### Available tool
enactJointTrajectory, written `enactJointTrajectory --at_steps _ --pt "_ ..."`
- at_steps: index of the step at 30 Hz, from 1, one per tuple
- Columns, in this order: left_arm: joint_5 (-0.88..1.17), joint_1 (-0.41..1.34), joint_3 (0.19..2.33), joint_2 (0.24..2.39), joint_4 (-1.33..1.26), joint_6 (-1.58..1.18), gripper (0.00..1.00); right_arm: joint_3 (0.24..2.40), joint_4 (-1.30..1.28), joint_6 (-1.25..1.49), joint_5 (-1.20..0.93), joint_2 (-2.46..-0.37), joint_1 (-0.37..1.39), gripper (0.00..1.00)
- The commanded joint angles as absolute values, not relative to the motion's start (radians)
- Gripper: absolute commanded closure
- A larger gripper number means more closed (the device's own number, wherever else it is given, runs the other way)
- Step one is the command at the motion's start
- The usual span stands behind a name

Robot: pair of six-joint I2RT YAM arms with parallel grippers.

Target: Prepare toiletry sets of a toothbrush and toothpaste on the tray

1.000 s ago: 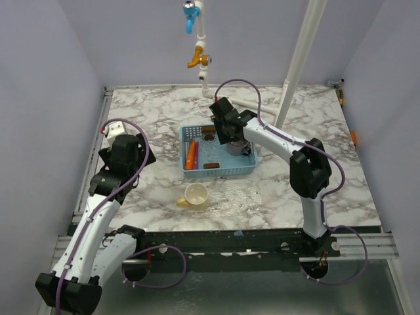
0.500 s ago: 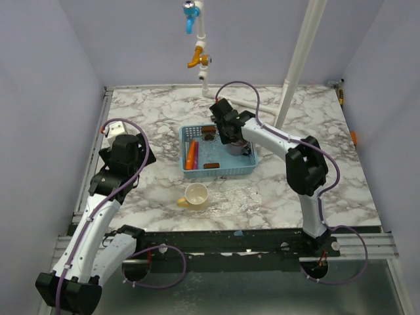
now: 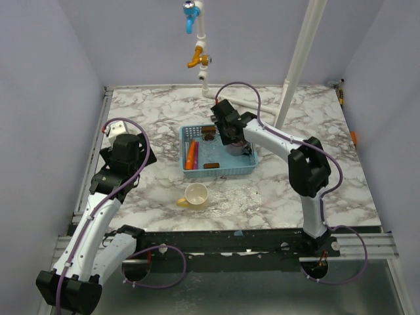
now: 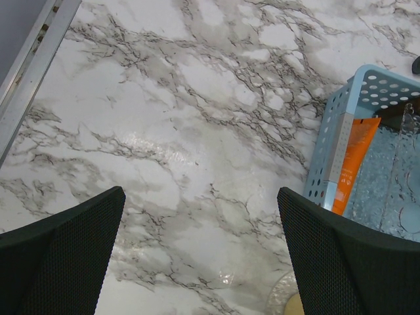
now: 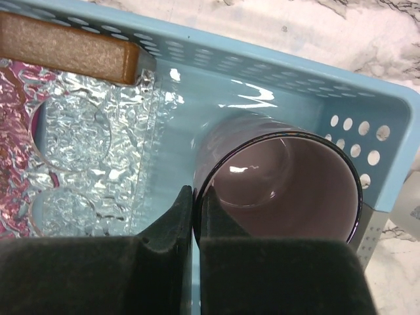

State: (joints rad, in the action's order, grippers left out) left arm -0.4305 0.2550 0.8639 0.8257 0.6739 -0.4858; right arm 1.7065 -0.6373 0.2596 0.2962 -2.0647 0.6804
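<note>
A light blue tray (image 3: 220,172) sits mid-table. The orange toothpaste (image 3: 191,155) lies along its left side, also seen in the left wrist view as an orange tube (image 4: 354,164) inside the tray wall (image 4: 328,151). No toothbrush can be made out. My right gripper (image 5: 195,197) is inside the tray (image 5: 262,62), shut on the rim of a mauve cup (image 5: 289,184), one finger inside and one outside. From above, the right gripper (image 3: 226,134) hangs over the tray's back right. My left gripper (image 4: 200,197) is open over bare marble, left of the tray.
A cream cup (image 3: 195,195) stands on the marble in front of the tray. A brown bar (image 5: 65,46) lies against the tray wall, with crinkled clear wrap (image 5: 85,151) on the tray floor. A white pole (image 3: 298,62) and a tap pipe (image 3: 202,39) rise behind.
The right gripper's jaws have closed onto the mauve cup's rim. The left arm has not moved.
</note>
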Motion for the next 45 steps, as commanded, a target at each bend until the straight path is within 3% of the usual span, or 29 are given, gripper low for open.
enactJointTrajectory --at_steps 1,16,30,45 --pt "-0.403 0.248 0.884 0.832 0.657 -0.477 0.01 1.691 -0.616 0.218 0.299 -1.949 0.678 1.0" --pt "-0.38 0.247 0.887 0.848 0.655 -0.477 0.01 1.569 -0.714 0.172 0.251 -1.647 0.733 1.0" --pt "-0.368 0.245 0.886 0.849 0.653 -0.469 0.01 1.338 -0.848 0.308 0.214 -1.356 0.85 0.99" --pt "-0.384 0.245 0.882 0.849 0.656 -0.466 0.01 1.094 -0.778 0.481 0.371 -1.338 1.047 0.99"
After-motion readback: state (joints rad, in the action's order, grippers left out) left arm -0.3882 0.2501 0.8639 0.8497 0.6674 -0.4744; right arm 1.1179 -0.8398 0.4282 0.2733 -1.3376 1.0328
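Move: The right gripper is shut on the left rim of the purple cup inside the blue basket. The spot for the cup, by the clear tray's right end, lies about 24 cm back, 5 cm right and 9 cm below. The yellow mug stands some 21 cm back and 12 cm left; in the basket, the orange tube is 14 cm left and 1 cm back. From the left gripper the spot is about 9 cm back, 37 cm right and 19 cm down. Keep the right gripper pinched on the cup's rim and lift it about 12 cm, nearly straight up at first. Carry the cup back over the basket's near wall, 23 cm in all and slightly right, turning the hand a little counter-clockwise. Over the last stretch, sink some 7 cm towards the spot right of the yellow mug. ##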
